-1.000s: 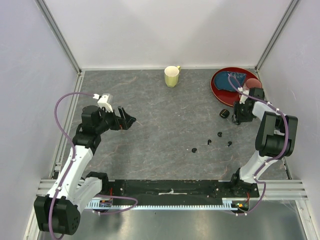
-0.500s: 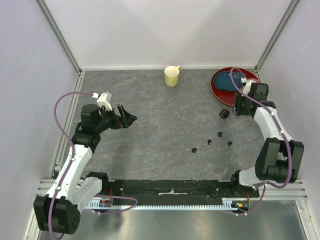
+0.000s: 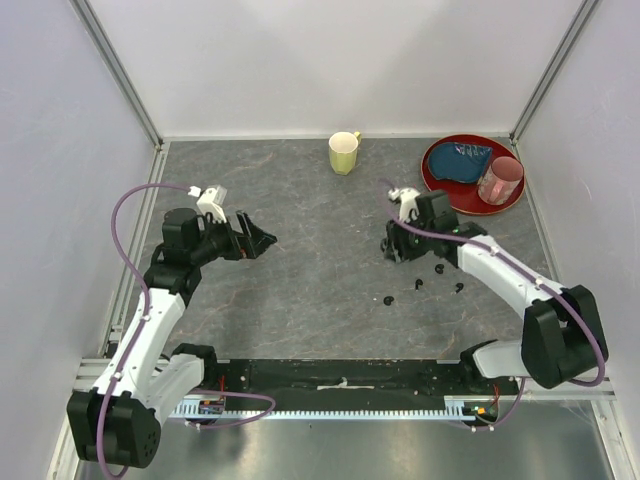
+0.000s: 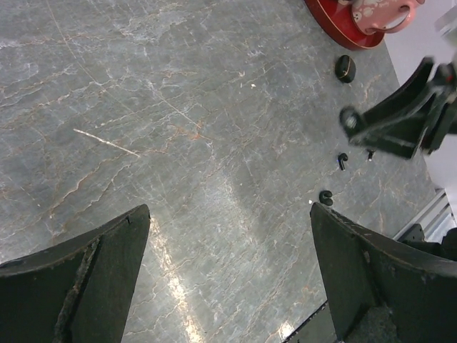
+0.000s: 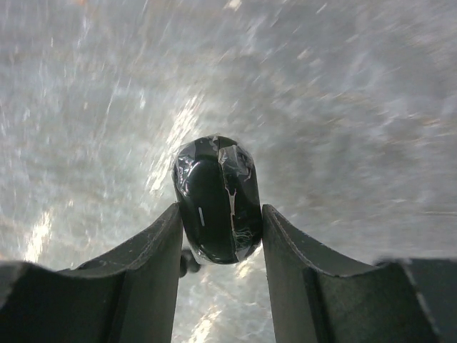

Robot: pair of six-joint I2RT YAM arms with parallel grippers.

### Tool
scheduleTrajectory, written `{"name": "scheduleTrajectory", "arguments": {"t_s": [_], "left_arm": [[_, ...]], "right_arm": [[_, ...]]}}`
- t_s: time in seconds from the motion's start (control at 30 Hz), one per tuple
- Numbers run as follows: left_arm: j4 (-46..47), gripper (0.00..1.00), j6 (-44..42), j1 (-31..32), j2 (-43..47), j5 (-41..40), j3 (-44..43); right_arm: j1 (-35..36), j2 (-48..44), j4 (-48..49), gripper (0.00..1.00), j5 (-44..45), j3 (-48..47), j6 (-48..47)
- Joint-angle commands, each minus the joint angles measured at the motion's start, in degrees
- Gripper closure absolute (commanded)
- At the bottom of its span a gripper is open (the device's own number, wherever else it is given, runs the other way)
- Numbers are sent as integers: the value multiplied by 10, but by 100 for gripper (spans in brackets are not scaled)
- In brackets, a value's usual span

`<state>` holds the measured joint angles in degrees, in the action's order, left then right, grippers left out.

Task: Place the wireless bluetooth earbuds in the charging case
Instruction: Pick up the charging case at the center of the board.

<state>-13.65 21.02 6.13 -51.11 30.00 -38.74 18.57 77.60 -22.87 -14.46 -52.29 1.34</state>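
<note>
In the right wrist view the charging case [image 5: 216,200], a glossy black oval with a seam, stands upright between the fingers of my right gripper [image 5: 220,209], touching both. From above, that gripper [image 3: 393,247] hangs over the table's middle right, and the case's dark end shows at its fingertips. Several tiny black earbuds [image 3: 418,285] lie scattered on the table just in front of it, and they also show in the left wrist view [image 4: 341,161]. My left gripper [image 3: 262,240] is over the left half with its jaws wide open [image 4: 227,214] and nothing between them.
A yellow mug [image 3: 343,152] stands at the back centre. A red plate [image 3: 445,180] at the back right holds a pink cup [image 3: 500,180] and a blue thing [image 3: 467,160]. In the left wrist view a small black oval [image 4: 345,68] lies near the plate.
My right arm has swung from beside the red plate leftward to the table's middle. The black oval seen beside its gripper no longer shows there from above. The left arm has barely shifted.
</note>
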Motion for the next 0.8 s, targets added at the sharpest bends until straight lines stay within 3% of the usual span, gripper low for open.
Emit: {"name": "scheduleTrajectory", "arguments": {"t_s": [0.0,0.27,0.4,0.6,0.77], "left_arm": [[6,0,-17,0,-14,36,-13],[21,2,10,0,-90,167,-12],[70,4,69,5,-125,254,10],[116,4,115,48,-127,265,-4],[123,4,134,131,-164,204,-41]], "right_arm": [[73,-18,61,75,7,46,30],[196,-42,142,76,41,65,28],[229,-68,173,76,40,77,25],[249,-87,194,76,-1,66,26],[256,-96,191,76,-27,46,21]]}}
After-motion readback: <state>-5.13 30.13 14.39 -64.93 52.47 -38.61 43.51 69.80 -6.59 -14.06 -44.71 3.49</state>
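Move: The charging case is already held clear of the board between the right fingers. The open left gripper lies about 33 cm to the left of the right hand, some 4 cm farther back and 8 cm higher. On the board, about 10 cm below the right hand, one earbud lies some 13 cm back and level sideways, another 8 cm back and 8 cm right, and a black oval case 9 cm ahead and 16 cm right. From the left hand, the held charging case is about 33 cm right, 4 cm ahead and 8 cm lower. The charging case, still gripped, is carried by the right hand about 13 cm left and 8 cm back towards the open left gripper, dipping 3 cm before rising to end higher, its wrist turning some 20 degrees counter-clockwise with the fingertips lifting. The left hand comes to meet it, right and somewhat back, dipping and partly rising again while it turns clockwise and tips downward, fingers staying wide open. ##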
